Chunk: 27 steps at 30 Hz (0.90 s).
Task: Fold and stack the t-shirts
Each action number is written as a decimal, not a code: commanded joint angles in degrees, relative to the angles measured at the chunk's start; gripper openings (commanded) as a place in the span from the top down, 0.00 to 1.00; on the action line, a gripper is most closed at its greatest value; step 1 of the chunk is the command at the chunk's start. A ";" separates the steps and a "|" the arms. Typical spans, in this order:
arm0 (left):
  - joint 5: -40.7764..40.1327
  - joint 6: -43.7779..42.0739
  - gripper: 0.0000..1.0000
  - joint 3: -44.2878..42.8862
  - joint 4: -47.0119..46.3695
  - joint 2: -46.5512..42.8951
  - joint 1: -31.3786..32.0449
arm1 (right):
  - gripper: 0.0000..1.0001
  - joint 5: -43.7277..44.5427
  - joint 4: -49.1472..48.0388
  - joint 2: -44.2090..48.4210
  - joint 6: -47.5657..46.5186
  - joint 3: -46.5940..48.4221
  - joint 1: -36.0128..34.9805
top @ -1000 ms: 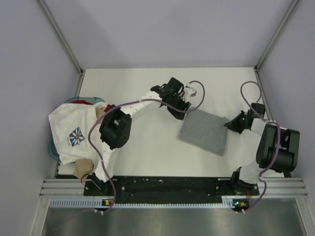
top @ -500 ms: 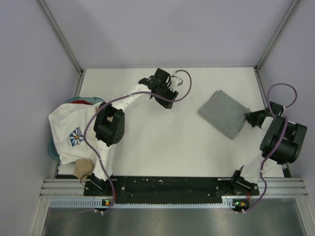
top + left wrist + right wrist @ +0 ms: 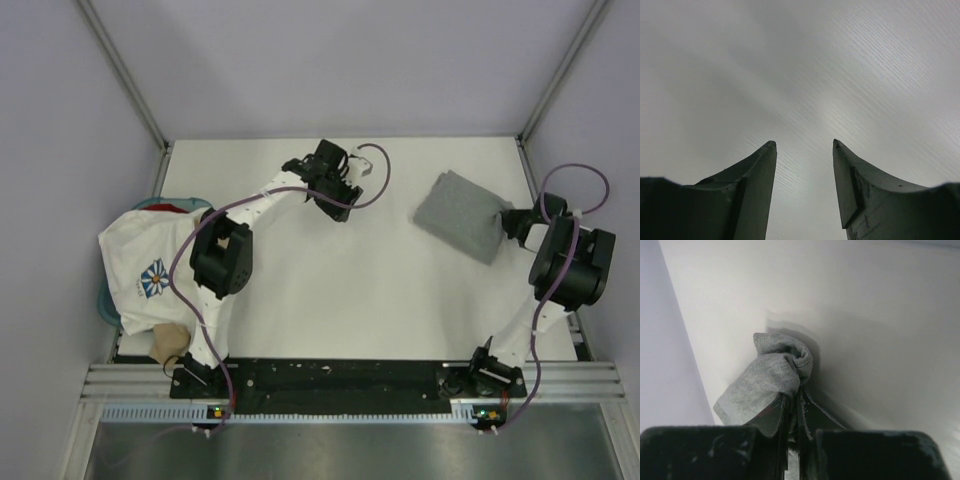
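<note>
A folded heather-grey t-shirt (image 3: pixel 458 215) lies at the table's far right, and my right gripper (image 3: pixel 510 222) is shut on its right edge. In the right wrist view the grey cloth (image 3: pixel 767 377) bunches just ahead of the closed fingers (image 3: pixel 771 412). My left gripper (image 3: pixel 335 195) hovers open over bare table near the back middle; the left wrist view shows its two fingertips (image 3: pixel 765 160) apart with nothing between them. A white t-shirt with a blue-white flower print (image 3: pixel 150 270) tops a pile at the left edge, with tan cloth (image 3: pixel 170 342) and a bit of red (image 3: pixel 178 208) showing beneath.
The pile sits in a blue-rimmed basket (image 3: pixel 105 308) at the left edge. Purple-grey walls and metal posts (image 3: pixel 125 75) enclose the white table (image 3: pixel 330 300). Both arm bases stand on the black rail (image 3: pixel 340 378) at the near edge.
My right gripper has dragged the grey t-shirt further right and toward the rear. My left gripper drew back toward the rear, then held still.
</note>
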State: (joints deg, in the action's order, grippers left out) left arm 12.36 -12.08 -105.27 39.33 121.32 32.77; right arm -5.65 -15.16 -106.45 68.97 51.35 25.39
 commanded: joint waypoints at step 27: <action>-0.93 -4.09 0.46 7.18 -1.98 -12.15 0.01 | 0.60 6.46 35.01 18.38 -49.91 16.50 -12.02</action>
State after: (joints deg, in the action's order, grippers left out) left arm 11.07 -14.50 -100.68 39.44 115.59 32.77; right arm 6.85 17.10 -96.14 21.15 69.95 17.06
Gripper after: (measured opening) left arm 0.538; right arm 0.405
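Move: My right hand still pinches the right-hand edge of the folded grey t-shirt, low over the table; the t-shirt's middle is about 13 cm to its left, level fore and aft and some 2 cm below. The table's right edge runs roughly 12 cm to that hand's right, and its far edge some 28 cm ahead. From my empty left hand the t-shirt's middle is about 40 cm right, 5 cm ahead and 9 cm down. I nudge my right hand a centimetre or two forward, open its fingers to let go of the grey t-shirt's edge, and lift away about 9 cm. While rising I swing some 5 cm right, then back left by a little more, rolling the hand's left side down about 40 degrees and turning it counter-clockwise. My open left hand drifts up and left a couple of centimetres at the end. ##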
